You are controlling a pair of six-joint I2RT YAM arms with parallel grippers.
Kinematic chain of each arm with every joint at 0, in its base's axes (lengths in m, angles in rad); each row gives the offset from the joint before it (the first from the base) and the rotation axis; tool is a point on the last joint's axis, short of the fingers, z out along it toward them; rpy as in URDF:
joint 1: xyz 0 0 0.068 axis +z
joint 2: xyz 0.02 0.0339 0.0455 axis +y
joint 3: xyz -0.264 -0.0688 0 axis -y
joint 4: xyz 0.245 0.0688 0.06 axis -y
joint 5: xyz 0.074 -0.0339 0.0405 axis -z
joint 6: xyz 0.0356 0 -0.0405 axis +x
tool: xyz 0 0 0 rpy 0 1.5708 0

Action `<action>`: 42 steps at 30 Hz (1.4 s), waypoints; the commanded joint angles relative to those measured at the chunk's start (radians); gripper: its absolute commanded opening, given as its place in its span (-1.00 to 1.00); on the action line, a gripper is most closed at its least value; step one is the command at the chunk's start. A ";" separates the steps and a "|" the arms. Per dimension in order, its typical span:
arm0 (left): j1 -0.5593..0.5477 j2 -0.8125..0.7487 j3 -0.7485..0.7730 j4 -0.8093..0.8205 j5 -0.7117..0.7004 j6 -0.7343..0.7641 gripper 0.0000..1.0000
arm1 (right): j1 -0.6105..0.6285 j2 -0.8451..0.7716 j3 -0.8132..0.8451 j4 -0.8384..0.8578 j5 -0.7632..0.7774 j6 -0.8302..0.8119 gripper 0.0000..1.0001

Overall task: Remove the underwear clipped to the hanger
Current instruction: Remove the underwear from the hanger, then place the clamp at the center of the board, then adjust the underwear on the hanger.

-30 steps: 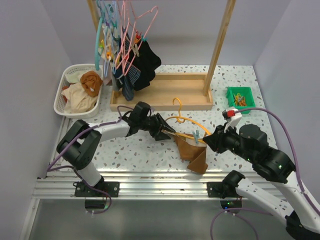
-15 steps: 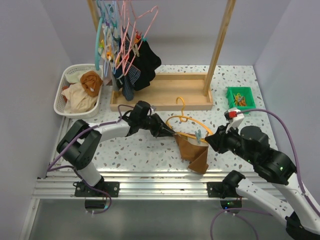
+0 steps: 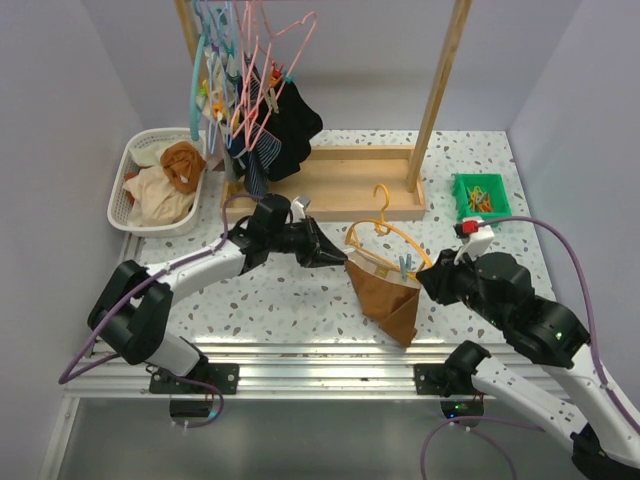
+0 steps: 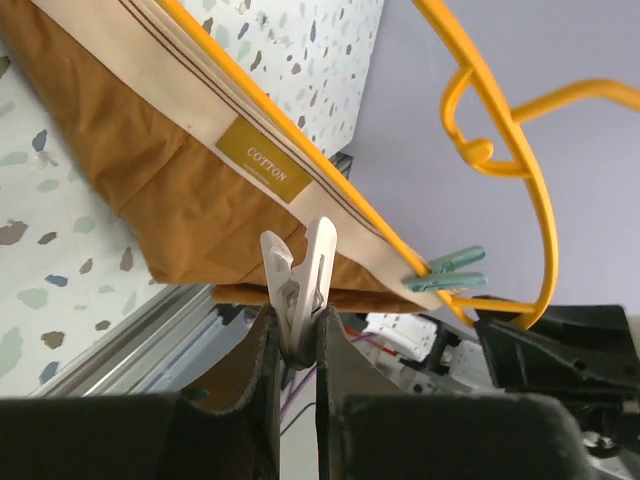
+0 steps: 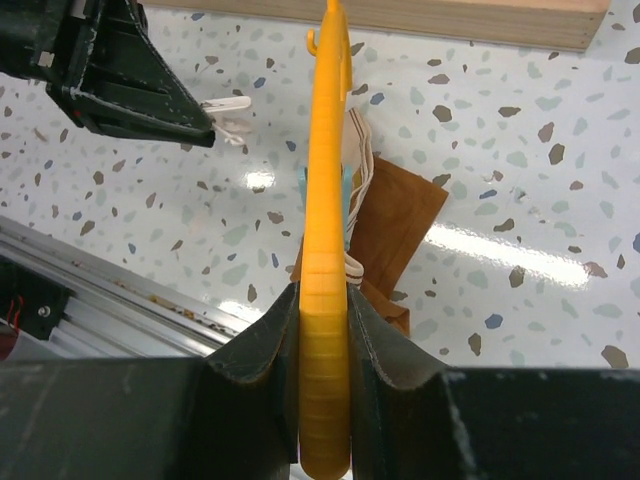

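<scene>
Black underwear [image 3: 295, 125] hangs clipped to a pink hanger [image 3: 265, 90] on the rack at the back, far from both grippers. An orange hanger [image 3: 385, 232] [image 4: 500, 150] [image 5: 325, 250] is held tilted above the table, with my right gripper [image 3: 428, 283] [image 5: 325, 300] shut on its right end. An orange-brown garment [image 3: 385, 290] [image 4: 150, 170] [image 5: 395, 225] with a cream waistband hangs from it. A teal peg [image 3: 404, 266] [image 4: 450, 270] pins the right side. My left gripper [image 3: 335, 260] [image 4: 295, 330] is shut on a white clothespin [image 4: 298, 290] at the waistband's left end.
A white basket [image 3: 120, 205] of clothes stands at the back left. Dark blue striped garments [image 3: 258, 165] hang beside the black ones. The wooden rack's base [image 3: 330, 185] and post [image 3: 440, 80] cross the back. A green tray [image 3: 480, 195] of pegs sits back right.
My left gripper has closed on the white clothespin. The orange hanger with the orange-brown garment has risen and shifted right, and the left arm has drawn back and lifted.
</scene>
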 commanded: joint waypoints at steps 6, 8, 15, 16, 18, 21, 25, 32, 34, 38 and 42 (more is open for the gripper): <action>0.013 -0.037 -0.001 -0.374 -0.106 0.357 -0.73 | 0.000 0.027 0.014 0.001 -0.063 -0.012 -1.00; 0.015 -0.037 -0.036 -0.381 -0.135 0.386 -0.51 | 0.000 0.038 0.017 0.003 -0.083 -0.017 -1.00; 0.015 -0.074 -0.026 -0.374 -0.198 0.374 0.42 | 0.000 0.081 0.051 0.008 -0.106 -0.044 -1.00; 0.016 -0.081 -0.011 -0.387 -0.206 0.368 0.51 | 0.000 0.090 0.054 0.006 -0.109 -0.046 -1.00; 0.013 -0.098 0.040 -0.394 -0.198 0.345 0.66 | 0.000 0.099 0.061 0.008 -0.120 -0.053 -1.00; -0.001 -0.118 0.114 -0.394 -0.175 0.310 0.76 | -0.001 0.112 0.067 0.014 -0.128 -0.061 -1.00; -0.028 -0.111 0.163 -0.342 -0.096 0.252 0.78 | -0.001 0.127 0.069 0.032 -0.137 -0.063 -1.00; -0.149 -0.031 0.218 -0.210 -0.025 0.123 0.78 | 0.000 0.147 0.063 0.043 -0.112 -0.078 -1.00; -0.183 -0.003 0.244 -0.174 -0.017 0.098 0.78 | 0.000 0.145 0.064 0.043 -0.100 -0.081 -1.00; -0.203 0.023 0.270 -0.165 -0.037 0.071 0.76 | 0.000 0.148 0.069 0.047 -0.091 -0.084 -1.00; -0.206 0.018 0.279 -0.142 -0.081 0.038 0.76 | 0.000 0.150 0.063 0.052 -0.094 -0.089 -1.00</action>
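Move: My left hand still pinches the white clothespin; the bare table spot where I'll drop it is about 4 cm back, 6 cm left and 15 cm below. The teal clothespin, still on the hanger, is some 13 cm right of my left hand, 4 cm back and about level; the underwear's middle is about 7 cm right, 7 cm back and 9 cm below. From my right hand, gripping the hanger, the teal clothespin is about 5 cm left, 2 cm forward and 4 cm lower. I dip my left hand down about 8 cm, leftwards and back over the bare table, rolling some 20 degrees, and open the fingers wide to let go of the white clothespin. Then I lift it about 12 cm, slightly forward at first, and sweep right and a bit back, fingers open, towards the teal clothespin, while my right hand keeps its grip and brings the hanger about 3 cm left. ##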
